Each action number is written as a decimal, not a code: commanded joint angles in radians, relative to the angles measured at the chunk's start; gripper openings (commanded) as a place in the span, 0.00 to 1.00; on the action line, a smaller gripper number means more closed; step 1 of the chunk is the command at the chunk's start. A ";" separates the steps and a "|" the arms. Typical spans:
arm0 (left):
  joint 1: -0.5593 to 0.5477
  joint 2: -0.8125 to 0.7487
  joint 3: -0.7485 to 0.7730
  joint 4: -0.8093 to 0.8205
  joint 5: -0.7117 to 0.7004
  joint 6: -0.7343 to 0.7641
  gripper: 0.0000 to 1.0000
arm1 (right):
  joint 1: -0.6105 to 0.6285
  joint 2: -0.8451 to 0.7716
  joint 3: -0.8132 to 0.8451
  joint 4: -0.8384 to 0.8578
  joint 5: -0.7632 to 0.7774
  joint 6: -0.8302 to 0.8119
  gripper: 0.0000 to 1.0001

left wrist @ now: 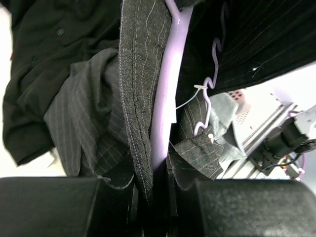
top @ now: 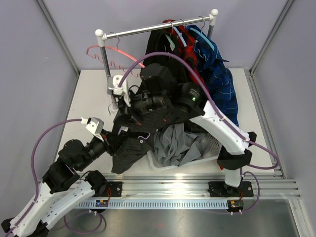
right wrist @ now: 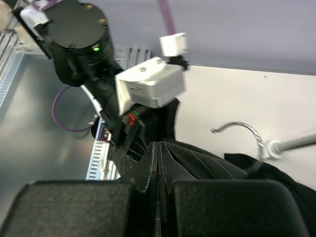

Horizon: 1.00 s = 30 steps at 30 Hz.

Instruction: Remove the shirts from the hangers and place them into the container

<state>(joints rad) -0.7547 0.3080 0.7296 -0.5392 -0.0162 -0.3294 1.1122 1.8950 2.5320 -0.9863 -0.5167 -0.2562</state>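
Note:
The black pinstriped shirt is off the rail and stretched between both arms above the table. My left gripper is shut on its collar seam together with the purple hanger still inside it. My right gripper is shut on a fold of the same black shirt, and the hanger's metal hook pokes out beside it. A grey shirt lies crumpled in the white container. The red plaid shirt and blue plaid shirt hang on the rail.
The white-and-steel rail crosses the back of the table, with an empty pink hanger on its left end. Its left post stands close behind my right gripper. Grey booth walls enclose the table.

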 commanded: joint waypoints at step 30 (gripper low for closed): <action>-0.005 -0.130 0.066 -0.004 0.036 0.277 0.00 | -0.047 -0.194 -0.058 -0.276 0.054 -0.515 0.46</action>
<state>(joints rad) -0.7563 0.1398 0.7116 -0.5900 0.0151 -0.1516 1.1080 1.7508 2.4207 -1.2270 -0.4400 -0.7017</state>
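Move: Some 13 cm under the right hand and about 3 cm nearer the base is the lavender hanger's end, still pinched with the black shirt in the left fingers. The hanger's hook is about 5 cm ahead of the right hand, 5 cm to its left and 13 cm below. The container's middle is roughly 24 cm to the right hand's right, level fore and aft, some 38 cm down. From the left hand the hanger's end is right between its pads. Swinging slightly back and left, then about 8 cm down over the hanger, the right hand brings the shirt's edge along in its shut fingers, then opens them a little under half, lets go and draws off some 9 cm to the right while rising 5 or 6 cm, its fingertips swinging gradually. Meanwhile the left hand keeps its pinch on hanger and shirt, easing about 2 cm back and left as it tips up some 10 degrees. ##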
